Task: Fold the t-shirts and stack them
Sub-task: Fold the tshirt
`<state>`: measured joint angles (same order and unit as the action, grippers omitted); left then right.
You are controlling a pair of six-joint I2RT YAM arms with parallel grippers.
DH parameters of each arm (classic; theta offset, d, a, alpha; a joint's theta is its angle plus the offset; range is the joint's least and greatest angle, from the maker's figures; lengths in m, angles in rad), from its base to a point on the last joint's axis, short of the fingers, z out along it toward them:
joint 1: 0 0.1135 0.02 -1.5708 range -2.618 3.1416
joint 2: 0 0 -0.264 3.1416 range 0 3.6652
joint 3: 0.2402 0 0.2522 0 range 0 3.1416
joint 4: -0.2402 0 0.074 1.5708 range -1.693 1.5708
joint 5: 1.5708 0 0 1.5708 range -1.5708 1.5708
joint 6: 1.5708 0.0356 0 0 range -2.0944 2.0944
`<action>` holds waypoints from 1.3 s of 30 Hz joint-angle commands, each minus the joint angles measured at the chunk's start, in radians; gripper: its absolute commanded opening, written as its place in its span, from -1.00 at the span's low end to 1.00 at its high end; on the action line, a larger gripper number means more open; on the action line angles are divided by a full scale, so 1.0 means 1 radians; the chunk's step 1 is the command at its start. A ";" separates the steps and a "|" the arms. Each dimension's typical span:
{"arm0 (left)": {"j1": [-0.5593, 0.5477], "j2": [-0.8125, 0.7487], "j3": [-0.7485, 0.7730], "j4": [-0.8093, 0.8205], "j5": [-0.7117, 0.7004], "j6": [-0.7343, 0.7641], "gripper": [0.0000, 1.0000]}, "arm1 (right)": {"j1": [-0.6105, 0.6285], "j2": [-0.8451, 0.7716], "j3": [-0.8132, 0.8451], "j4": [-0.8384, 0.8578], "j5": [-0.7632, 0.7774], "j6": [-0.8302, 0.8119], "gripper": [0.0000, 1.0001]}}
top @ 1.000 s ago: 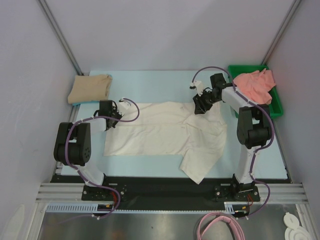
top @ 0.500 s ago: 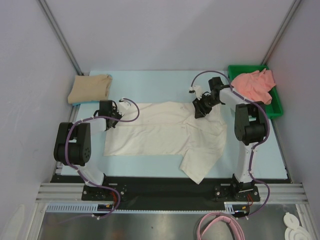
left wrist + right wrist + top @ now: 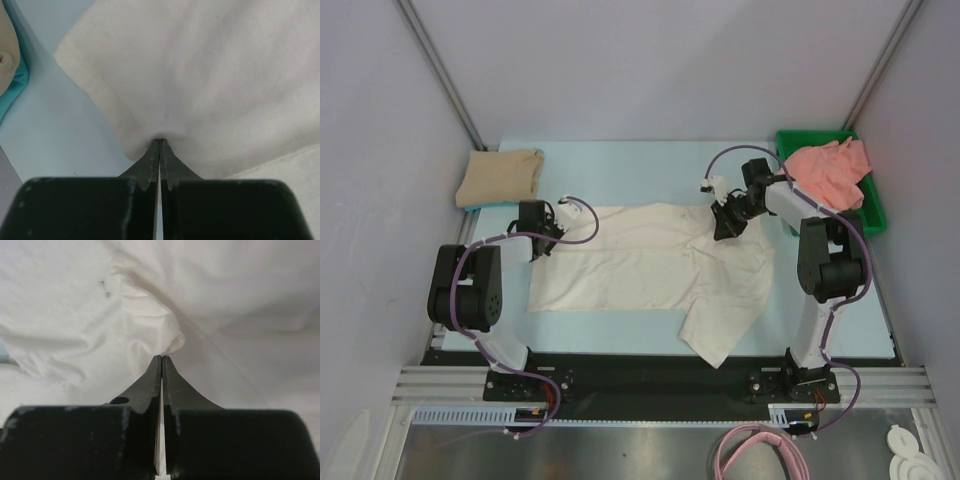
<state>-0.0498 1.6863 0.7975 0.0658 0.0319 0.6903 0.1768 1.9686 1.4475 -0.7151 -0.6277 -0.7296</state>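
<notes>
The cream-white t-shirt (image 3: pixel 640 265) lies spread across the light blue table, its right part rumpled and hanging toward the near edge. My left gripper (image 3: pixel 553 228) is shut on the shirt's left hem; in the left wrist view the cloth (image 3: pixel 210 75) bunches at the closed tips (image 3: pixel 159 141). At the shirt's upper right, my right gripper (image 3: pixel 726 226) is shut on a raised fold, and the right wrist view shows the puckered cloth (image 3: pixel 150 335) pinched at the tips (image 3: pixel 161 359). The tan t-shirt (image 3: pixel 501 177) sits folded at the back left. The salmon-pink t-shirt (image 3: pixel 828 168) is heaped in the tray.
The green plastic tray (image 3: pixel 871 215) stands at the back right, beside the right arm. Grey walls close in both sides and the back. The tan shirt's edge (image 3: pixel 6 52) shows at the left of the left wrist view.
The right gripper has closed on a fold of the cream-white shirt and shifted slightly right and nearer. The left arm and its grip have not moved.
</notes>
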 commanded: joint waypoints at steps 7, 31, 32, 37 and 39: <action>-0.004 0.010 -0.017 -0.024 0.016 0.008 -0.98 | 0.111 -0.249 -0.197 -0.027 0.003 -0.019 -1.00; 0.039 -0.088 0.123 -0.185 0.135 -0.041 -0.29 | -0.125 -0.183 -0.104 0.287 0.103 0.193 -0.16; 0.042 -0.074 0.155 -0.207 0.132 -0.051 -0.28 | -0.140 -0.154 -0.092 0.292 0.106 0.199 -0.14; 0.077 0.071 0.374 -0.363 0.131 -0.123 -0.20 | -0.169 -0.088 -0.032 0.359 0.189 0.269 -0.11; 0.090 0.104 0.432 -0.385 0.140 -0.158 -0.17 | -0.169 -0.056 -0.018 0.373 0.213 0.277 -0.11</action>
<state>0.0044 1.7374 1.1522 -0.2173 0.1398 0.6060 0.0132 1.8832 1.3758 -0.4038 -0.4744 -0.4984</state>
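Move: The right hand grips a small fold of the white shirt. The shirt's far right corner lies about 10 cm ahead and 13 cm to the right, its near hem some 20 cm back and 8 cm to the left, the coral shirt in the green bin 17 cm ahead and 33 cm right. The left hand pinches the shirt's left edge, its far left corner some 12 cm ahead and 3 cm left, the tan stack 21 cm ahead and 16 cm left. Right drags the fold back 10 cm, opens, swings forward-right towards the far corner; left releases and rises forward. ##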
